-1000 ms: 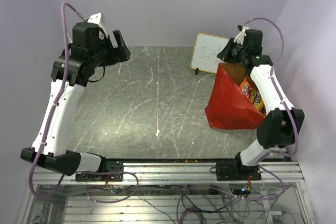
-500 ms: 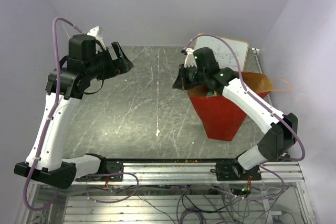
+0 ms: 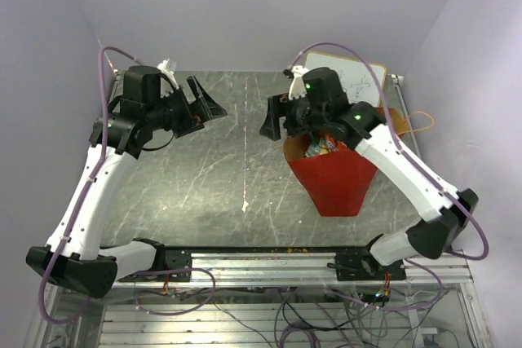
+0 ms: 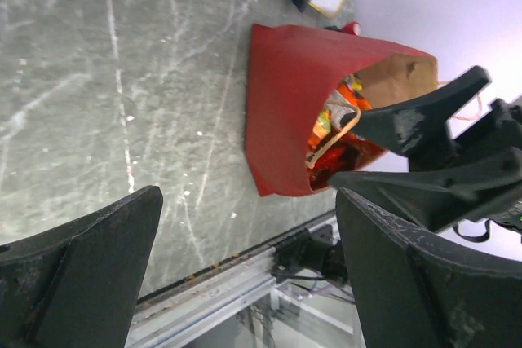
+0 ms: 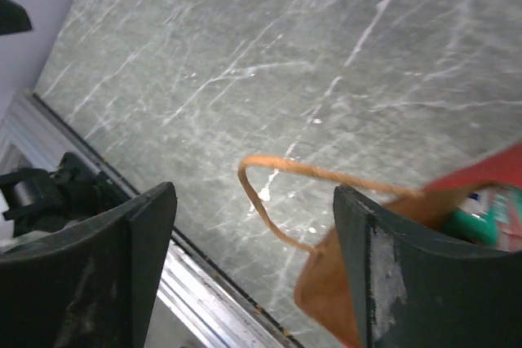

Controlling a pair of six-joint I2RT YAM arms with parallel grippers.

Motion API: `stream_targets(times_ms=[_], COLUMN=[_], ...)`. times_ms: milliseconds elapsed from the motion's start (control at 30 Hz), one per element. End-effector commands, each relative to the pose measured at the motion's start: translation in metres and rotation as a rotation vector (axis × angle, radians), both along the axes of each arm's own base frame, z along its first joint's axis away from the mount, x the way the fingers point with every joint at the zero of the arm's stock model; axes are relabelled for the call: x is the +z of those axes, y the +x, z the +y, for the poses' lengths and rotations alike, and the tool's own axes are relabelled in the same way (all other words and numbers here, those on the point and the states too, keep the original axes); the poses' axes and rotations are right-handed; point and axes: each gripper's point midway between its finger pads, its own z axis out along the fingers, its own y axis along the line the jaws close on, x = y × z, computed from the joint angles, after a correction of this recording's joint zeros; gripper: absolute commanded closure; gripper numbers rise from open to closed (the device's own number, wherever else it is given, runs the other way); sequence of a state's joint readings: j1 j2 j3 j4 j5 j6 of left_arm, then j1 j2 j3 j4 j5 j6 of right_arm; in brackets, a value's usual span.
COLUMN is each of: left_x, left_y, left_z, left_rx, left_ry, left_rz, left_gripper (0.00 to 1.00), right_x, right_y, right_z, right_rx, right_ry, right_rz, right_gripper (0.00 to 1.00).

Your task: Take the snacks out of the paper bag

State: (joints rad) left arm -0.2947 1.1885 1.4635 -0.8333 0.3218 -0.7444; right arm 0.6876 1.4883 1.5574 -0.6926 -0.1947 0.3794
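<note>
The red paper bag (image 3: 336, 178) stands on the table at right, its brown mouth facing up and back. Colourful foil snacks (image 3: 320, 144) show inside it. My right gripper (image 3: 274, 120) hovers at the bag's left rim, open. In the right wrist view a thin cord handle (image 5: 276, 187) loops loosely between the spread fingers of the right gripper (image 5: 253, 270), beside the bag's kraft rim (image 5: 330, 287), and a teal snack (image 5: 488, 211) peeks out. My left gripper (image 3: 205, 102) hangs open over the table's middle left, far from the bag. The left wrist view shows the bag (image 4: 285, 112) and snacks (image 4: 333, 116).
A small whiteboard (image 3: 352, 79) leans at the back right behind the bag. The bag's other cord handle (image 3: 420, 120) sticks out to the right. The metal rail (image 3: 269, 262) runs along the near edge. Purple walls close in on three sides.
My right gripper carried the bag's top from far right toward the centre, then opened and let go of it. The bag now stands with its mouth up. My left arm shifted right.
</note>
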Motion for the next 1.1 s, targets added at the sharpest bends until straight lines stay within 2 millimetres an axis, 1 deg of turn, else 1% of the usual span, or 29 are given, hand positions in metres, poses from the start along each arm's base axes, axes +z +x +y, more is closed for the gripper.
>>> stream_targets(times_ms=[0,67,100,167,233,300,367,400,500,600,700,767,833,967,1067], left_x=[0.024,0.022,0.021,0.017,0.012,0.009,0.011,0.012,0.008,0.003,0.001,0.001,-0.001,-0.004,-0.01], left_y=[-0.002,-0.002,-0.003,-0.002,-0.001,-0.002,-0.006,-0.009,-0.019,-0.026,-0.031,-0.036,-0.04,-0.047,-0.053], left_z=[-0.032,-0.039,-0.043,-0.052,-0.059,-0.065,-0.071,-0.074,-0.085,-0.094,-0.097,-0.096,-0.092,-0.085,-0.078], left_rx=[-0.126,-0.16,-0.184,-0.232,-0.258,-0.279,-0.311,-0.317,-0.347,-0.371,-0.379,-0.389,-0.397,-0.419,-0.433], left_ry=[-0.176,-0.208,-0.227,-0.266,-0.289,-0.3,-0.29,-0.278,-0.284,-0.294,-0.284,-0.27,-0.241,-0.173,-0.12], left_rz=[-0.056,-0.051,-0.041,-0.023,0.004,0.052,0.052,0.048,0.068,0.084,0.096,0.098,0.097,0.094,0.088], left_gripper=[0.02,0.02,0.02,0.02,0.02,0.02,0.02,0.02,0.02,0.02,0.02,0.02,0.02,0.02,0.02], right_x=[0.038,0.045,0.049,0.056,0.064,0.079,0.093,0.095,0.101,0.094,0.09,0.084,0.072,0.045,0.037], right_y=[-0.005,-0.009,-0.011,-0.015,-0.017,-0.019,-0.016,-0.015,-0.008,-0.006,-0.007,-0.007,-0.004,0.004,0.0], right_z=[-0.056,-0.081,-0.094,-0.123,-0.156,-0.186,-0.213,-0.226,-0.28,-0.32,-0.334,-0.344,-0.358,-0.37,-0.378], right_rx=[-0.159,-0.242,-0.284,-0.382,-0.505,-0.629,-0.735,-0.791,-0.972,-1.054,-1.086,-1.117,-1.155,-1.162,-1.179], right_ry=[-0.107,-0.152,-0.173,-0.222,-0.277,-0.322,-0.387,-0.425,-0.507,-0.504,-0.445,-0.443,-0.434,-0.312,-0.247], right_rz=[-0.117,-0.147,-0.163,-0.203,-0.249,-0.291,-0.328,-0.332,-0.276,-0.202,-0.167,-0.147,-0.12,-0.015,0.031], right_gripper=[0.15,0.02,0.0,0.0,0.0,0.0,0.0,0.0,0.0,0.0,0.0,0.0,0.0,0.0,0.01])
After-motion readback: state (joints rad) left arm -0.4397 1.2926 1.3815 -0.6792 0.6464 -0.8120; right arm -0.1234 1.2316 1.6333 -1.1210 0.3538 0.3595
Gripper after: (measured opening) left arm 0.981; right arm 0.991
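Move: Across the bag's mouth, the right handle lies about 40 cm to the right of the right hand, straight ahead by 0 and some 5 cm lower. The left handle hangs 2 cm right of this hand, level fore and aft, 4 cm below; the snacks sit 21 cm right, level with it, 15 cm below, and the whiteboard 22 cm ahead, 23 cm right, 20 cm lower. From the left hand the left handle is 18 cm right, 2 cm back, 8 cm below. Coming away from the left handle, the right hand opens fully, rises about 10 cm and swings quickly to the right over the bag's mouth, then sinks beside the right handle, nearly 40 cm across, turning some 70 degrees clockwise. The left hand, staying wide open, moves about 9 cm right towards the left handle, drawing back slightly late on and turning clockwise. ##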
